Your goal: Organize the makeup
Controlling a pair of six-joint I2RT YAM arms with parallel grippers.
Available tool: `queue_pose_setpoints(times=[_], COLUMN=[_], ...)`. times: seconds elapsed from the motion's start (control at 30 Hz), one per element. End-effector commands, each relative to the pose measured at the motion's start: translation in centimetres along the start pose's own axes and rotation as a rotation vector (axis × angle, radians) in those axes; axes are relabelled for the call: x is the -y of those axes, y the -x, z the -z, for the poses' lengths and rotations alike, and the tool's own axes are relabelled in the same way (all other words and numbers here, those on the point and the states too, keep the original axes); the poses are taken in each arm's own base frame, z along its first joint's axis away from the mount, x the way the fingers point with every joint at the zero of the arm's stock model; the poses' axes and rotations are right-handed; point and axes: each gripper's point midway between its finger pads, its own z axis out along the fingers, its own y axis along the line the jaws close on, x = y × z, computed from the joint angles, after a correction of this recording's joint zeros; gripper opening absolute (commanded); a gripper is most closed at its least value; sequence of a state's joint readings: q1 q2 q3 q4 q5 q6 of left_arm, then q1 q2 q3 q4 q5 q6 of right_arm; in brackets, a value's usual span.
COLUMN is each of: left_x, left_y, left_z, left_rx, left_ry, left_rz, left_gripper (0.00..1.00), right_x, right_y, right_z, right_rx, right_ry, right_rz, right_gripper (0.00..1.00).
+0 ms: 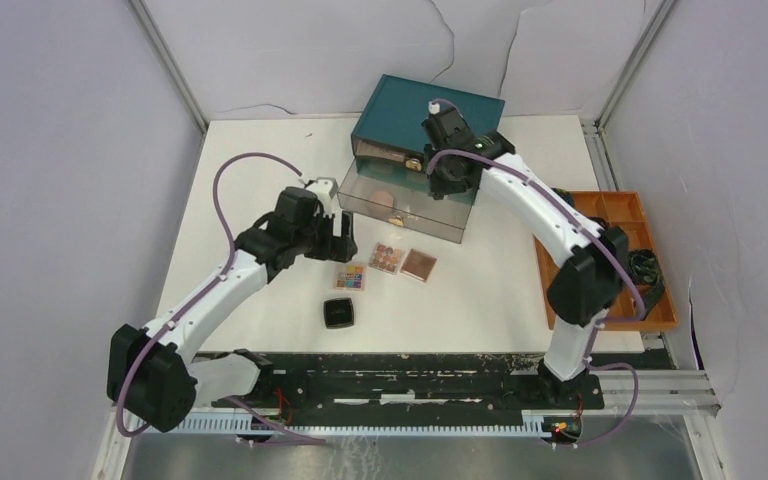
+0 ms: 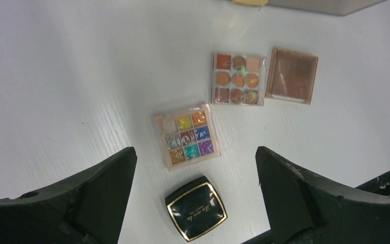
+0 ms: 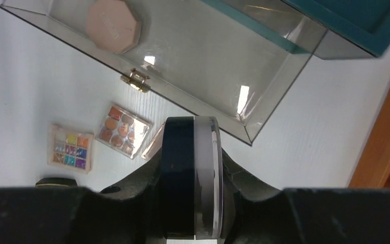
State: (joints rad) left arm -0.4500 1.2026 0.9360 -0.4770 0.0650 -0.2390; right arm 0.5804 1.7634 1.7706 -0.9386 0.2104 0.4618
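Observation:
Four pieces of makeup lie on the white table: a colourful glitter palette (image 1: 350, 276) (image 2: 187, 135), an orange-tone palette (image 1: 386, 258) (image 2: 237, 79), a rose-brown square compact (image 1: 419, 264) (image 2: 291, 75) and a black square compact (image 1: 338, 313) (image 2: 196, 208). My left gripper (image 1: 345, 238) (image 2: 195, 158) is open and empty, hovering above them. My right gripper (image 1: 438, 172) (image 3: 191, 175) is shut on a dark blue round compact (image 3: 177, 152), held edge-on over the open clear drawer (image 3: 264, 101). A pink octagonal compact (image 3: 114, 24) (image 1: 384, 198) lies in that drawer.
The teal drawer box (image 1: 430, 110) stands at the back centre with its clear lower drawer (image 1: 405, 215) pulled out toward me. An orange tray (image 1: 660, 310) holding black coiled cables (image 1: 645, 265) sits at the right edge. White walls enclose the table.

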Motion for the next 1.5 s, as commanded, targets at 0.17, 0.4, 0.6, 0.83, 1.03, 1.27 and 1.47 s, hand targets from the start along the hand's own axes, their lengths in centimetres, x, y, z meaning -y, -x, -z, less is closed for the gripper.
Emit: queue_pose_setpoints(times=[0.17, 0.4, 0.6, 0.83, 1.03, 1.27, 1.47], left_x=[2.5, 3.6, 2.8, 2.5, 3.0, 0.4, -0.3], left_y=[-3.9, -6.3, -9.4, -11.4, -12.4, -13.5, -13.9], left_z=[0.5, 0.3, -0.2, 0.3, 0.8, 1.6, 0.9], left_rx=[-0.012, -0.022, -0.068, -0.086, -0.083, -0.055, -0.062], left_ry=[-0.031, -0.006, 0.029, 0.051, 0.061, 0.207, 0.265], left_rz=[0.073, 0.081, 0.092, 0.120, 0.149, 0.202, 0.230], left_gripper=[0.93, 0.94, 0.94, 0.94, 0.94, 0.95, 0.97], right_x=[-0.2, 2.2, 3.4, 3.5, 3.4, 3.2, 3.8], right_y=[-0.7, -0.1, -1.1, -1.7, -1.5, -2.1, -2.4], right_z=[-7.3, -9.0, -10.4, -10.8, -10.2, -9.2, -8.4], right_rx=[-0.112, -0.110, -0.153, -0.163, -0.157, -0.170, -0.180], right_ry=[-0.069, -0.099, -0.115, -0.110, -0.100, -0.063, -0.069], right_rz=[0.068, 0.031, 0.035, 0.033, 0.041, 0.066, 0.113], right_gripper=[0.04, 0.10, 0.46, 0.79, 0.82, 0.83, 0.84])
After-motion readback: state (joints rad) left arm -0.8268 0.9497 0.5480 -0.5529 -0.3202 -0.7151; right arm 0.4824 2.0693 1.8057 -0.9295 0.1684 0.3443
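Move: The right hand holds the round navy compact high over the open clear drawer; its spot near the drawer's right front corner is about 4 cm ahead, 3 cm right and 16 cm down. From that hand the pink octagonal compact is 4 cm ahead, 11 cm left, the drawer's gold handle level, 8 cm left. From the left hand the black square compact lies 9 cm back, 1 cm left, 14 cm down, the glitter palette 2 cm back, 1 cm right. The right hand lowers the pinched round compact about 10 cm into the drawer while easing forward, shifts some 4 cm rightward to the corner, then opens its fingers to let go and stays low around the spot. Meanwhile the left hand, fingers wide open, draws back about 11 cm and sinks 9 cm towards the black compact, turning slightly counter-clockwise late on, without touching it. ##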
